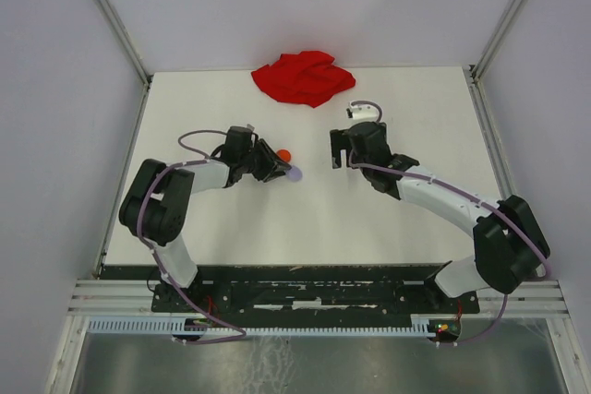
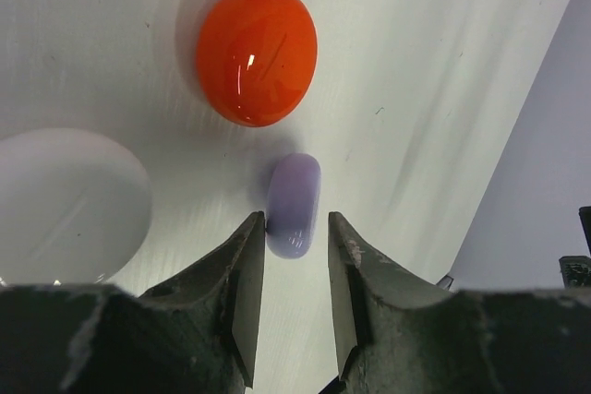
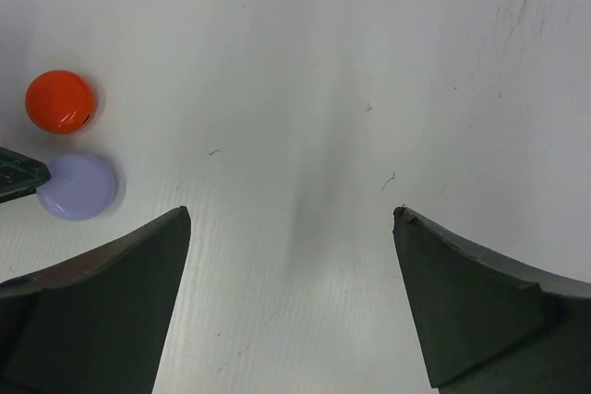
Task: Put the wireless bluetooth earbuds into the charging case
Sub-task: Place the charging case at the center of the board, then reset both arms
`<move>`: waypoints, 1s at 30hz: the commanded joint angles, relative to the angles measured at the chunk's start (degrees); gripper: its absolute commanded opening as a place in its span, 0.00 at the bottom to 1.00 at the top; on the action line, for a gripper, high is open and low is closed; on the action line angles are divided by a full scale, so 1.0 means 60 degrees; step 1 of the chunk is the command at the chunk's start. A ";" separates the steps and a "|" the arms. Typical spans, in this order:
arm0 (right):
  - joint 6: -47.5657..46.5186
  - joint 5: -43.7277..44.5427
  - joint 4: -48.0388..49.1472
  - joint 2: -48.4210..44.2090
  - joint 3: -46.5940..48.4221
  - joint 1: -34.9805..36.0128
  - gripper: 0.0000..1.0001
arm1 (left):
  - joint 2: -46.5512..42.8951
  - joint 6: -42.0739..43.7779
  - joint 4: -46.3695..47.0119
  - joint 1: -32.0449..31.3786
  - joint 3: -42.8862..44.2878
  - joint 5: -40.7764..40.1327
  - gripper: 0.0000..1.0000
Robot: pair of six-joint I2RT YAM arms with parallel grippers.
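Observation:
No earbuds show in any view. A lavender round case (image 2: 294, 196) sits just ahead of my left gripper (image 2: 295, 219), seen edge-on there. It touches the left fingertip (image 2: 251, 228), and a gap separates it from the other one. The jaws stand narrowly apart. From above, the same case (image 1: 294, 173) lies at the tip of the left gripper (image 1: 280, 170). An orange round case (image 2: 256, 54) rests just beyond it, and a white one (image 2: 65, 205) lies to the left. My right gripper (image 3: 291, 211) hangs wide open over bare table, right of both cases.
A crumpled red cloth (image 1: 305, 77) lies at the back of the white table (image 1: 388, 219). Grey walls close in the left, right and far sides. The right wrist view shows the orange case (image 3: 60, 101) and the lavender one (image 3: 80, 186) at its far left.

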 commanded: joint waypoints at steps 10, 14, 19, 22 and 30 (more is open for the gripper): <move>0.0585 -0.0007 -0.0400 -0.0597 0.0504 -0.0262 0.99 | -0.1890 0.1676 -0.2026 0.0042 0.1036 -0.1906 0.44; 0.1353 0.0606 -0.0914 -0.0626 0.0622 -0.0373 0.99 | -0.2554 0.1620 -0.2417 0.0344 0.0917 -0.2724 0.45; 0.1786 0.1399 -0.1819 -0.0294 0.1081 -0.0428 0.99 | -0.3779 0.0914 -0.1787 0.1277 -0.0129 -0.3313 0.45; 0.2007 0.1768 -0.2233 -0.0109 0.1299 -0.0426 0.99 | -0.4802 0.0692 -0.1599 0.1662 -0.0746 -0.4069 0.46; 0.2873 0.2495 -0.2671 0.0052 0.1388 -0.0431 0.99 | -0.5840 0.0705 -0.2125 0.2541 -0.1273 -0.4947 0.60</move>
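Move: The purple charging case sits tilted between the left hand's barely parted fingertips, its middle about 1 cm right of and 1 cm below the hand point. From that hand the orange case lies roughly 4 cm ahead and 2 cm left, the white one about 1 cm ahead and 7 cm left, both some 2 cm lower. From the empty right hand the purple case is about 16 cm left, 1 cm back and 11 cm below. The left hand comes free of the purple case, first lifting nearly straight up with a little forward drift, then sweeping left while still climbing, ending about 17 cm left and 12 cm higher as it turns some 30 degrees counter-clockwise, its fingertips tip upward and its fingers open further. The right hand, empty and wide open, eases about 5 cm to the right, away from the cases, while turning nearly 20 degrees clockwise at almost the same height. ##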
